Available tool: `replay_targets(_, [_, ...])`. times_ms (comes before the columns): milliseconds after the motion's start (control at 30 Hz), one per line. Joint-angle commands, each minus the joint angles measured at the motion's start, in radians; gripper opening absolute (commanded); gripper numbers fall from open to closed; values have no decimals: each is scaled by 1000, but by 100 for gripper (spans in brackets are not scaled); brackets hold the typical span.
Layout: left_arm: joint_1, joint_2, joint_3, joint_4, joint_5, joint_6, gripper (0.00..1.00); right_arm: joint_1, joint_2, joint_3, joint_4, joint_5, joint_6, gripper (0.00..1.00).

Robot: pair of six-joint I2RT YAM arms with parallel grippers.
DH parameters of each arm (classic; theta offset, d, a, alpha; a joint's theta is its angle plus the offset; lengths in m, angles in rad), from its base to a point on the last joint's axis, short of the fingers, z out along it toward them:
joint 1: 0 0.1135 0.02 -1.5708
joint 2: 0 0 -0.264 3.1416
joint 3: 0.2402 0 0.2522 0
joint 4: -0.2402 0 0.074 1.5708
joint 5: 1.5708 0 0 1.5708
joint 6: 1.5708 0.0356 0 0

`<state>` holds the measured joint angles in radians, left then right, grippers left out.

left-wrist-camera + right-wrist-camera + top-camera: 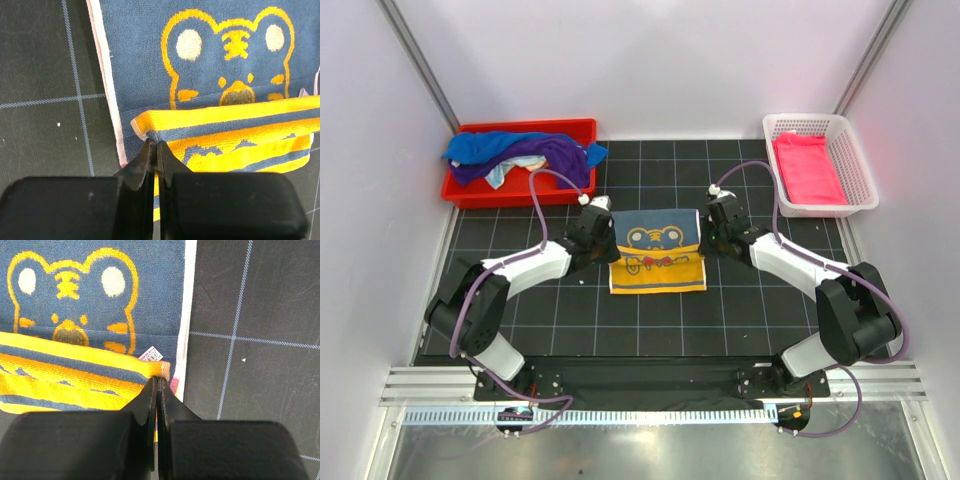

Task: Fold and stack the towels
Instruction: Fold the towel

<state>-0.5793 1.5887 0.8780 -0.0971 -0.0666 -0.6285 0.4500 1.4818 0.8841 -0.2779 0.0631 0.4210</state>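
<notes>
A slate-blue towel [657, 250] with a yellow-orange bear pattern lies on the mat between the arms. Its near half, yellow side up [240, 135], is folded up to the bear face [75, 295]. My left gripper [154, 145] is shut on the left corner of that folded flap, and in the top view it [607, 226] sits at the towel's left edge. My right gripper [157, 379] pinches the flap's right corner beside a small white label [151, 355], at the towel's right edge [706, 232]. A blue towel [485, 147] and a purple towel [555, 153] lie heaped in the red bin. A hot pink towel [808, 168] lies folded in the white basket.
The red bin [525, 129] stands at the back left and the white mesh basket [855, 160] at the back right. A black gridded mat [650, 320] covers the table. White walls close in on both sides and behind.
</notes>
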Motion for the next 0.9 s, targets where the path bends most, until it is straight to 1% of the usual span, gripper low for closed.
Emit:
replay_targets(0, [-4,-1,1,-19,-6,-7,6,7,-2,-5,2,0,-16,3])
replay_targets(33, [-4,-3,4,-30,-6,-8,7,9,0,-7,-1,1,-19,5])
replay_targets(67, [-5,-3,6,-35,-4,-8,14,9,0,-8,-1,1,-21,7])
replay_targets(133, [-7,-7,3,-44,1,-10,19,9,-2,-11,-4,3,-22,11])
replay_targets(167, [-8,-9,4,-50,1,-11,25,10,-3,-10,-7,3,-24,13])
replay_targets(200, [-10,-18,4,-55,2,-11,26,12,-6,-8,-13,4,-24,18])
replay_targets(233, [-10,-24,1,-64,8,-11,32,12,-9,-7,-18,7,-22,20])
replay_targets(300, [-10,-47,6,-72,13,-8,36,10,-17,3,-33,10,-27,23])
replay_targets(400, [-10,-82,16,-104,14,0,38,13,-34,19,-59,10,-27,28])
replay_targets(533, [-10,-147,50,-135,17,4,40,18,-66,42,-92,26,-30,31])
replay_targets(600, [-10,-151,64,-144,13,3,41,19,-69,55,-98,30,-27,31])
replay_targets(667, [-10,-131,93,-159,-12,0,41,21,-60,65,-95,27,-22,31])
replay_targets(767, [-10,-66,133,-174,-9,1,40,32,-34,70,-98,30,-19,32])
replay_targets(867, [-10,-17,136,-176,20,-16,34,38,-15,67,-98,40,-16,31])
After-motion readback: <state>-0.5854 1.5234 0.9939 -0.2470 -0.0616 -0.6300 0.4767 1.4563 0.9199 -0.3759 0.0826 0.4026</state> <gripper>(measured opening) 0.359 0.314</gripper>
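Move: Each hand holds a corner of the towel's raised edge, a few centimetres over the table. The near edge's left corner lies about 7 cm back, 1 cm left of and 3 cm below the left hand; its right corner lies about 8 cm back, 1 cm right of and 4 cm below the right. The far fold's middle is some 15 cm ahead, 10 cm right of the left hand; the red bin is roughly 29 cm ahead, 26 cm left of that hand. Both hands open, releasing the towel's edge while easing back about 2 cm; then the left rises some 5 cm. ##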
